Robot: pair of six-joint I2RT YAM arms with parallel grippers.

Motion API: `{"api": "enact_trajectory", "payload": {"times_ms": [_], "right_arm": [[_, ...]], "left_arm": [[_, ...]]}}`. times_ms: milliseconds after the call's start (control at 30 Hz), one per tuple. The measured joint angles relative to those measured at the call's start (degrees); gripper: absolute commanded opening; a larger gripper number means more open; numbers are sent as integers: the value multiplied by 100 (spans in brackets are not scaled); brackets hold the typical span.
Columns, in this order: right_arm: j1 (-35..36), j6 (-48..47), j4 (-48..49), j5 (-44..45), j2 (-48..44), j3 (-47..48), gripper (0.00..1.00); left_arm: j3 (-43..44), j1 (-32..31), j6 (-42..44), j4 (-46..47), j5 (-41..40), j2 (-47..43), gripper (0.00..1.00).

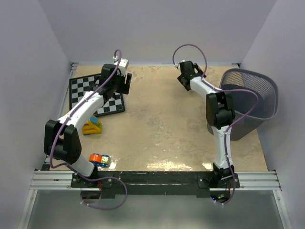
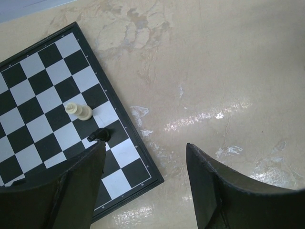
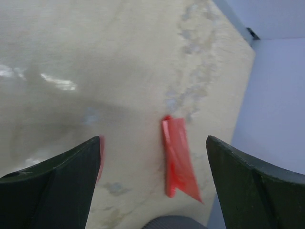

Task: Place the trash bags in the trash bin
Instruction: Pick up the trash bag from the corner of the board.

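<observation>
A folded red-orange trash bag (image 3: pixel 178 160) lies flat on the beige table, seen only in the right wrist view. My right gripper (image 3: pixel 153 138) hovers over it, open, with the bag between the spread fingers and nearer the right one. A second sliver of red film (image 3: pixel 101 155) peeks out beside the left finger (image 3: pixel 62 186). In the top view the right gripper (image 1: pixel 182 78) hides the bags. The dark grey mesh trash bin (image 1: pixel 250 102) stands tilted at the right wall. My left gripper (image 1: pixel 126 81) (image 2: pixel 145 144) is open and holds nothing, above the chessboard's corner.
A black-and-white chessboard (image 1: pixel 95 93) lies at the back left, with a white piece (image 2: pixel 78 110) and a black piece (image 2: pixel 99 135) on it. A yellow-and-blue toy (image 1: pixel 91 127) and an orange-and-blue object (image 1: pixel 99 160) sit by the left arm. Walls enclose three sides.
</observation>
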Motion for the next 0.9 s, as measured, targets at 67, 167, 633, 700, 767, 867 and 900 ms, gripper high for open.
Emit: {"api": "enact_trajectory", "payload": {"times_ms": [67, 167, 633, 700, 767, 867, 900], "right_arm": [[-168, -122, -31, 175, 0, 236, 93], [-479, -243, -155, 391, 46, 675, 92], [-772, -168, -1685, 396, 763, 1023, 63], [-776, -149, -1720, 330, 756, 1005, 54], [-785, -114, -1775, 286, 756, 981, 47], [-813, -72, -1880, 188, 756, 964, 39], [-826, -59, -1902, 175, 756, 964, 35]], "left_arm": [[-127, 55, -66, 85, 9, -70, 72], [-297, 101, -98, 186, 15, -179, 72], [-619, 144, -214, 356, 122, -481, 72], [-619, 157, -236, 356, 153, -481, 72], [-619, 157, -238, 356, 164, -481, 72], [-619, 157, -243, 356, 236, -481, 72], [-619, 157, -243, 356, 262, -481, 72]]}}
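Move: The red trash bag lies on the tabletop about 10 cm to the right of the open right hand, some 2 cm back and 5 cm below it. The trash bin stands close by the bag's near end, with its middle roughly 14 cm farther right and 15 cm nearer the base than the bag. From the left hand the bag is about 50 cm to the right, some 8 cm ahead and 16 cm below. The right hand swings about 9 cm to its right in a low arc towards the red bag, first lifting some 5 cm and then coming down past its starting height as it draws back a few centimetres. The fingers tip down about 15 degrees and turn slightly clockwise, and on the way down they close from wide open to less than half, one on each side of the bag and not yet shut on it. ##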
